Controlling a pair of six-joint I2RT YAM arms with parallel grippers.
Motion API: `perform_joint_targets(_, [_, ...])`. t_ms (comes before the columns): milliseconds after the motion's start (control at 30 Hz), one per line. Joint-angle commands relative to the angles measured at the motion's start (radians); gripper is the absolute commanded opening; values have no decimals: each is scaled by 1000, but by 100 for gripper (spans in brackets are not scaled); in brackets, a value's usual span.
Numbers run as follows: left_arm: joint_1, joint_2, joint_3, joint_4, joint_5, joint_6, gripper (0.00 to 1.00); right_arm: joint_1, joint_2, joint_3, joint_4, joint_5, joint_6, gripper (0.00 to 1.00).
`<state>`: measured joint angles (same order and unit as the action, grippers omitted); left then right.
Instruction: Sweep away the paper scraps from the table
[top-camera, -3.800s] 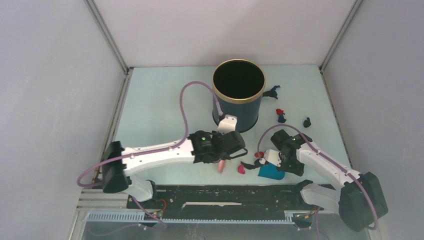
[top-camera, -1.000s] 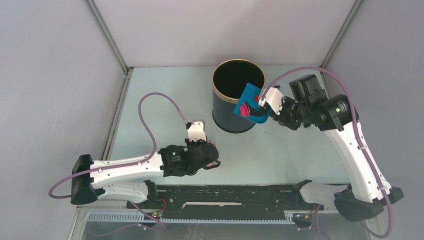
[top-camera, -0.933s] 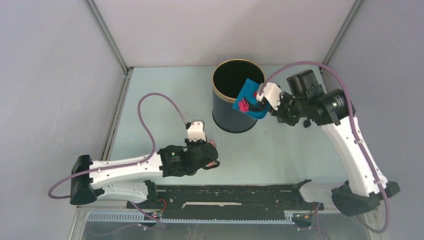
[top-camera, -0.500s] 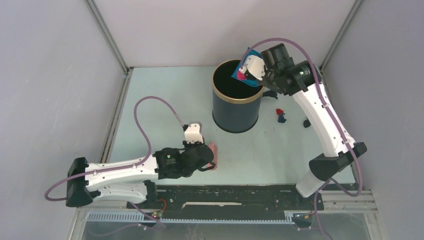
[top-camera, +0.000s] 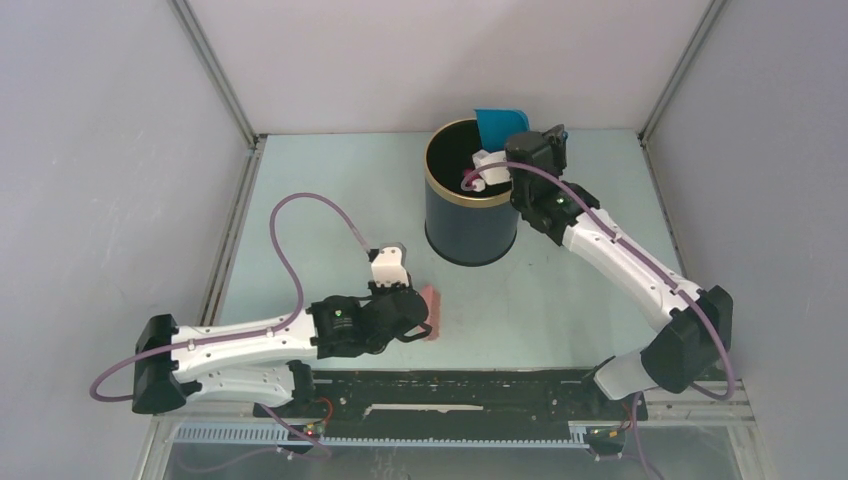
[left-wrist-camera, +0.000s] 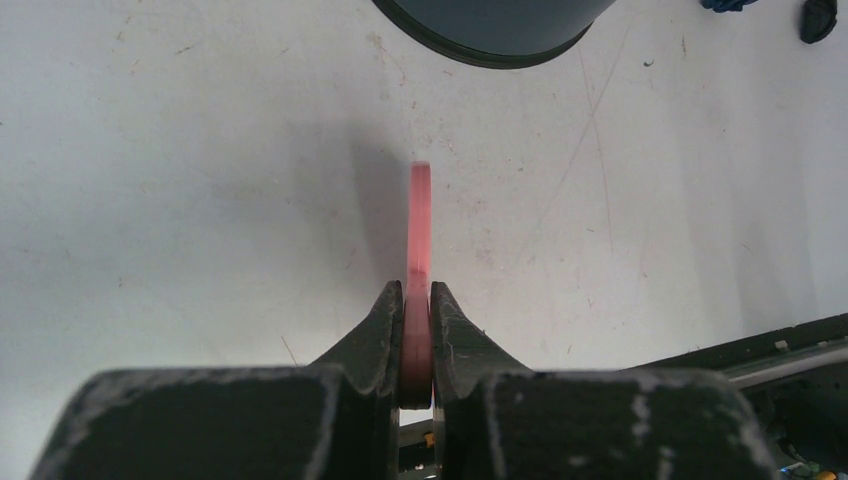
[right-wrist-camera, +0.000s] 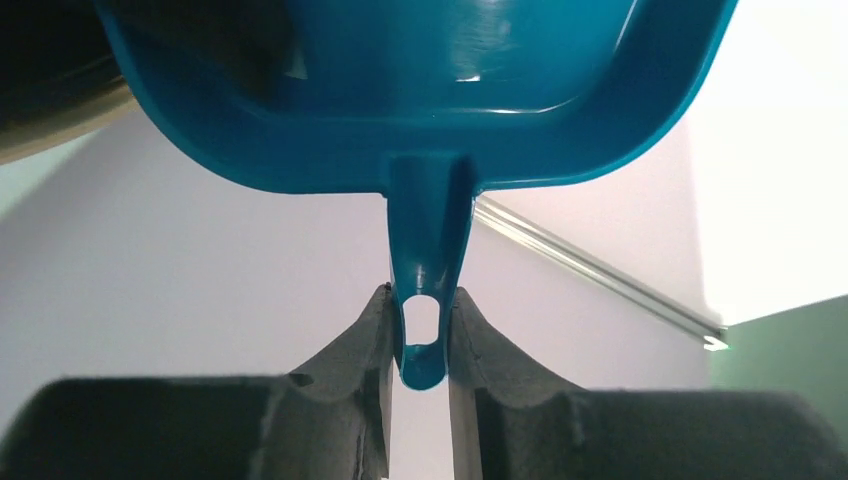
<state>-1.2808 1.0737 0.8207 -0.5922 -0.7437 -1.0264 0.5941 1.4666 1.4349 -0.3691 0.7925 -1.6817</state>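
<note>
My right gripper (top-camera: 512, 152) (right-wrist-camera: 420, 300) is shut on the handle of the blue dustpan (top-camera: 500, 122) (right-wrist-camera: 425, 230). It holds the pan tipped up over the far rim of the dark round bin (top-camera: 470, 200). No scraps show in the pan. My left gripper (top-camera: 408, 318) (left-wrist-camera: 417, 292) is shut on the pink brush (top-camera: 430, 300) (left-wrist-camera: 420, 220), low over the table (top-camera: 320, 200) in front of the bin. A dark blue paper scrap (left-wrist-camera: 728, 4) and a black one (left-wrist-camera: 818, 18) lie right of the bin in the left wrist view. In the top view my right arm hides them.
The bin (left-wrist-camera: 490, 30) stands at the back middle of the table. Grey walls with metal frame posts (top-camera: 215, 75) close in the left, back and right sides. A black strip with rails (top-camera: 450, 395) runs along the front edge.
My right arm has lifted the dustpan from the bin's right side up over its far rim and tipped it; the red scraps in it no longer show. The left arm barely moved.
</note>
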Motion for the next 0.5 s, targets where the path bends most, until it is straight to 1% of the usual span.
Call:
perform_joint_targets(0, [-4,8,-9,42,18,11,0,-6,-65,-53,407,50,-306,0])
perform_joint_targets(167, [-3,3,-9,48,22,26,0,-15,-85,-55,335,54,-252,0])
perform_joint_targets(333, [-5,-1,-2,66,35,48,0,-20,-110,-54,311,45,-218,0])
perform_joint_targets(400, [-6,1,-11,102,58,77,0,-28,-130,-45,260,36,-154,0])
perform_joint_targets(467, [-5,12,-12,143,90,113,0,-45,-151,-2,132,21,-10,0])
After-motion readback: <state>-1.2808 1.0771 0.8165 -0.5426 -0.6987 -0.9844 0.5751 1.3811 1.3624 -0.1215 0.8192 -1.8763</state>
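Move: The right hand grips the dustpan's handle high above the table. The bin's middle lies about 12 cm to its left, roughly level with it in reach and some 23 cm below, the rim perhaps 10 cm below. A blue paper scrap lies on the table about 8 cm right, level in reach, and a dark scrap some 19 cm right and 2 cm back, both about 34 cm down. From the left hand the bin stands around 23 cm ahead, 11 cm right and 3 cm lower. Already tipped over the bin's mouth, the dustpan is lifted up and away by the right hand, which keeps its pinch on the handle and rises about 5 cm. On the way up it slides a couple of centimetres to the right and a little back towards the base, while the wrist goes on tipping the fingers upward by some 10 degrees. ##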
